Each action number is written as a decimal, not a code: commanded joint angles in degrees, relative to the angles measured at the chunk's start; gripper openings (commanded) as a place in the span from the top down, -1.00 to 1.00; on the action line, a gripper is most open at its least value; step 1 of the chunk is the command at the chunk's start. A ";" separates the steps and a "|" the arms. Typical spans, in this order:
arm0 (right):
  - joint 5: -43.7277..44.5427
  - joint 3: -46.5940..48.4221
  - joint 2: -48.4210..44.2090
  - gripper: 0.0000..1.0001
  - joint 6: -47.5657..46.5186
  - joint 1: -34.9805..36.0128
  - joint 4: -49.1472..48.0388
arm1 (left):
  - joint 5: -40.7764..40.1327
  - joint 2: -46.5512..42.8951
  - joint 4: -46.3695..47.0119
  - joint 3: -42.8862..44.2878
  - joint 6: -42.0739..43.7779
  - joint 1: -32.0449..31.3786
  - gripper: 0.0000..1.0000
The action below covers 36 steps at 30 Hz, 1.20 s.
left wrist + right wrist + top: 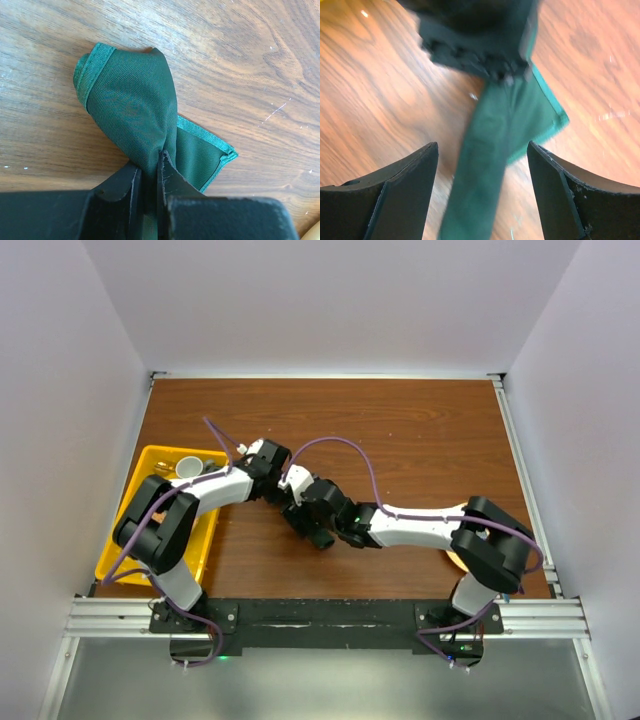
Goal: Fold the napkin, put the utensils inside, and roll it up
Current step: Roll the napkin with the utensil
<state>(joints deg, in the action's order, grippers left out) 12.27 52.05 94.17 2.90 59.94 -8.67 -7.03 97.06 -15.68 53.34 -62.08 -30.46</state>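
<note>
The green napkin [132,100] lies rolled into a loose bundle on the wooden table [250,60], with one hemmed corner [220,150] sticking out flat. My left gripper [149,160] is shut on the near end of the bundle, cloth pinched between its fingers. My right gripper [482,145] is open, its fingers [415,170] either side of the blurred napkin [495,135] without touching it. The left gripper's black body [480,40] shows just beyond. In the top view both grippers [300,512] [322,538] meet at the table's middle and cover part of the napkin. The utensils are hidden.
A yellow tray [125,540] at the table's left edge holds a white cup [190,467], and the left arm reaches over it. Something pale yellow [455,560] peeks out under the right arm. White walls close the table on three sides.
</note>
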 commanded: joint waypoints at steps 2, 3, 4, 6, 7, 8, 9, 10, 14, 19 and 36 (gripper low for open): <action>1.00 3.40 4.96 -0.49 -2.11 0.70 -4.51 | 2.28 1.21 -3.56 -1.22 -0.93 -0.57 1.00; 1.26 3.41 5.40 -0.47 -2.28 0.61 -4.95 | 2.28 1.03 -3.74 -1.22 -1.02 -0.57 1.00; 1.78 3.15 5.84 -0.46 -2.28 0.88 -5.39 | 2.28 1.03 -4.00 -1.05 -0.93 -0.57 1.00; 4.51 2.18 6.20 -0.42 -2.54 1.23 -7.06 | 2.37 1.21 -4.35 -0.78 -0.85 -0.48 1.00; 6.08 1.92 6.55 -0.41 -2.54 1.75 -7.50 | 2.72 1.21 -4.44 -0.78 -0.93 -0.48 1.00; 7.05 1.56 6.90 -0.40 -4.28 2.02 -8.29 | 2.89 1.29 -4.36 -0.78 -1.02 -0.39 1.00; 7.67 1.56 7.25 -0.38 -4.48 2.46 -8.56 | 3.59 1.55 -4.44 -0.78 -1.28 -0.48 1.00; 8.72 1.56 8.21 -0.36 -4.65 2.63 -8.73 | 3.77 1.73 -4.36 -0.78 -1.28 -0.39 1.00; 10.14 1.38 9.98 -0.30 -5.27 3.51 -9.70 | 3.95 1.65 -4.53 -0.87 -1.72 -0.48 1.00; 12.51 1.91 12.44 -0.10 -4.39 3.78 -8.74 | 3.51 1.73 -5.94 0.09 -1.55 -0.39 1.00; 3.30 1.91 12.88 1.00 6.41 -1.04 -3.64 | 5.00 -2.48 1.77 -1.65 14.60 2.59 0.74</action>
<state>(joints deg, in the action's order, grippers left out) 24.49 53.39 106.78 4.75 62.74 -15.51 -3.90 97.21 -15.99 53.89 -58.54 -29.61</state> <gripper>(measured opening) 0.127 0.133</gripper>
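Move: The right hand hangs open above the napkin roll: the roll's middle lies roughly 7 cm below and 2 cm ahead, with no sideways offset. The roll's free near end is about 5 cm back and 6 cm to the right, the loose corner flap some 6 cm ahead and 3 cm right. The left fingers already grip the roll 7 cm ahead and 4 cm left of the right hand; from them the roll's middle is about 5 cm back and 4 cm right. Down about 6 cm onto the roll goes the open right hand, edging a centimetre or two forward and turning some 10 degrees, mostly clockwise. Its fingers narrow on the way down, then shut at the bottom to pinch the roll across its width just behind the left gripper. The left hand stays in place, keeping its pinch. ##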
